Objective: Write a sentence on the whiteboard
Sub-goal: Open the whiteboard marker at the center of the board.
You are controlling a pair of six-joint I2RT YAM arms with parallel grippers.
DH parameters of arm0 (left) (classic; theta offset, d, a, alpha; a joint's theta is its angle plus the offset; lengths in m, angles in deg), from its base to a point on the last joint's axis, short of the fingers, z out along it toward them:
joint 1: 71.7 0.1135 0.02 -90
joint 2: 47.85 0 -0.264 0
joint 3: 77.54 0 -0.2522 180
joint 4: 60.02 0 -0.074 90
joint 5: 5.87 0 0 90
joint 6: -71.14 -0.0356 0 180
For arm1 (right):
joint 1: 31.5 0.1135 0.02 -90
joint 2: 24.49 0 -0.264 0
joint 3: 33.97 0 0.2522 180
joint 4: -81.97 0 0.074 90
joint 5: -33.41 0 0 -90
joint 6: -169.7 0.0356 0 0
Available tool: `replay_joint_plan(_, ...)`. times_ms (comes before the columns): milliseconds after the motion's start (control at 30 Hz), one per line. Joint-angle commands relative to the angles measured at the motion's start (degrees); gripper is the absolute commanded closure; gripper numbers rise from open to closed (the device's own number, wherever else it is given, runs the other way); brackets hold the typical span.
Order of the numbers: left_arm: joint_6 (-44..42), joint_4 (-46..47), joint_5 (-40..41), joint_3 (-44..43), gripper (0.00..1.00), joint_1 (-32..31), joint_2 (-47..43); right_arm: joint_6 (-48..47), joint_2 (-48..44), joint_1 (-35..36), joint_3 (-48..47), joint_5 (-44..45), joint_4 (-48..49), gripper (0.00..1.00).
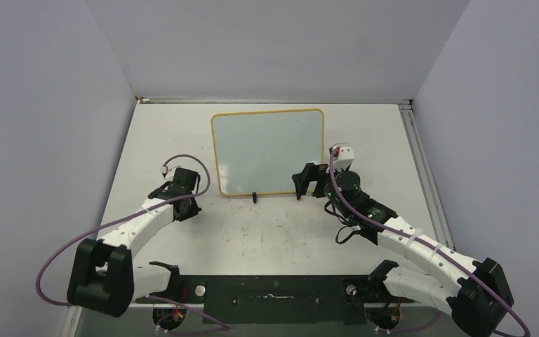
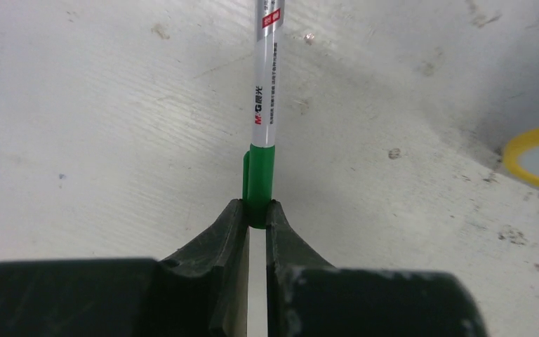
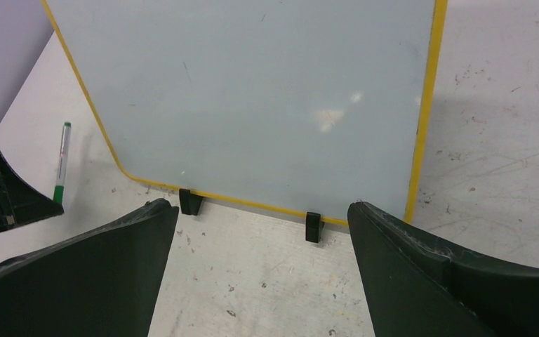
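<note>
The whiteboard (image 1: pixel 267 151), white with a yellow frame, stands upright at the middle back of the table; its surface (image 3: pixel 253 98) is blank and no sentence shows on it. A white marker with a green cap (image 2: pixel 263 105) is held in my left gripper left of the board, and it also shows small in the right wrist view as the marker (image 3: pixel 62 161). My left gripper (image 2: pixel 257 207) is shut on the marker's green cap end. It sits left of the board. My right gripper (image 1: pixel 307 179) stands open in front of the board's right side, nothing between its fingers (image 3: pixel 263 207).
Two black clip feet (image 3: pixel 190 201) (image 3: pixel 314 226) stick out from the board's bottom edge. A metal rail (image 1: pixel 421 161) runs along the table's right side. Grey walls close in the back and both sides. A black base plate (image 1: pixel 274 295) lies between the arm bases.
</note>
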Motion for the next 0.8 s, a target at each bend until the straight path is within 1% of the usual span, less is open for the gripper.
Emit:
replay_joint_plan(0,0.81,-2.43,3.75,-1.29,1.0,-0.41,-15.06,-4.11,-2.52,-0.64,-5.54,-6.43,-0.42,0.0)
replay_joint_plan(33,-0.3,-2.45,3.93,-1.86,1.0,-0.58,-18.24,-4.73,-2.69,-0.87,-6.58,-9.77,-1.09,0.0)
replay_joint_plan(100,-4.54,-2.6,2.56,-4.31,1.0,-0.94,-23.87,-5.2,-2.17,-1.75,-8.76,-15.09,-2.3,0.05)
replay_joint_plan(133,-6.02,-2.59,1.44,-5.69,1.0,-1.28,-25.84,-5.32,-1.46,-2.54,-10.0,-18.26,-2.86,0.05)
replay_joint_plan(233,-12.7,-3.06,-1.99,-10.33,1.0,-3.07,-28.94,-3.86,1.46,-6.19,-13.74,-30.45,-3.9,0.06)
replay_joint_plan(267,-14.8,-3.07,-3.6,-11.49,1.0,-3.87,-29.45,-2.78,2.6,-8.51,-14.64,-35.69,-3.22,0.06)
replay_joint_plan(367,-21.02,-0.63,-10.94,-13.11,1.0,-7.23,-31.08,3.22,5.7,-12.9,-16.47,-51.12,1.1,0.06)
replay_joint_plan(433,-25.21,2.35,-18.13,-12.66,1.0,-9.86,-32.06,5.59,7.73,-14.1,-17.85,-59.11,3.31,0.06)
replay_joint_plan(467,-27.05,3.44,-21.42,-12.37,1.0,-11.43,-32.16,5.78,8.42,-14.18,-18.69,-61.61,2.99,0.06)
replay_joint_plan(500,-28.18,4.2,-23.06,-12.1,1.0,-13.27,-31.89,6.01,9.05,-14.24,-19.33,-63.87,2.78,0.07)
replay_joint_plan(633,-31.77,4.21,-26.31,-12.21,1.0,-21.77,-28.26,5.59,9.6,-14.26,-21.39,-68.51,-0.83,0.08)
replay_joint_plan(667,-31.99,4.7,-26.73,-12.04,1.0,-23.78,-27.49,4.51,9.87,-14.2,-22.39,-68.87,-3.59,0.08)
replay_joint_plan(733,-32.43,6.22,-27.81,-11.24,1.0,-27.63,-26.11,0.13,10.8,-14.19,-25.05,-69.27,-13.71,0.07)
replay_joint_plan(767,-32.68,6.62,-28.03,-10.99,1.0,-29.36,-25.71,-2.0,11.1,-14.21,-26.45,-69.15,-16.54,0.07)
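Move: About 37 cm to the right of the left hand, 4 cm ahead and 16 cm higher, waits the open right gripper; the left fingers already pinch the green-capped marker, its middle some 5 cm ahead. The whiteboard's near edge has its middle about 28 cm right and 7 cm ahead of the left hand, the left clip 22 cm right and 6 cm ahead, both about table height. From the right hand the marker lies about 37 cm left, 1 cm ahead and 16 cm below. Keeping its pinch on the green cap end, the left hand hoists the marker some 20 cm, then swings about 16 cm right towards the right gripper, tipping its fingers up from the table and turning roughly 60 degrees clockwise. The right hand rises about 10 cm, draws back and left some 5 cm each, and turns 45 degrees counter-clockwise to face the marker, fingers staying wide open. ##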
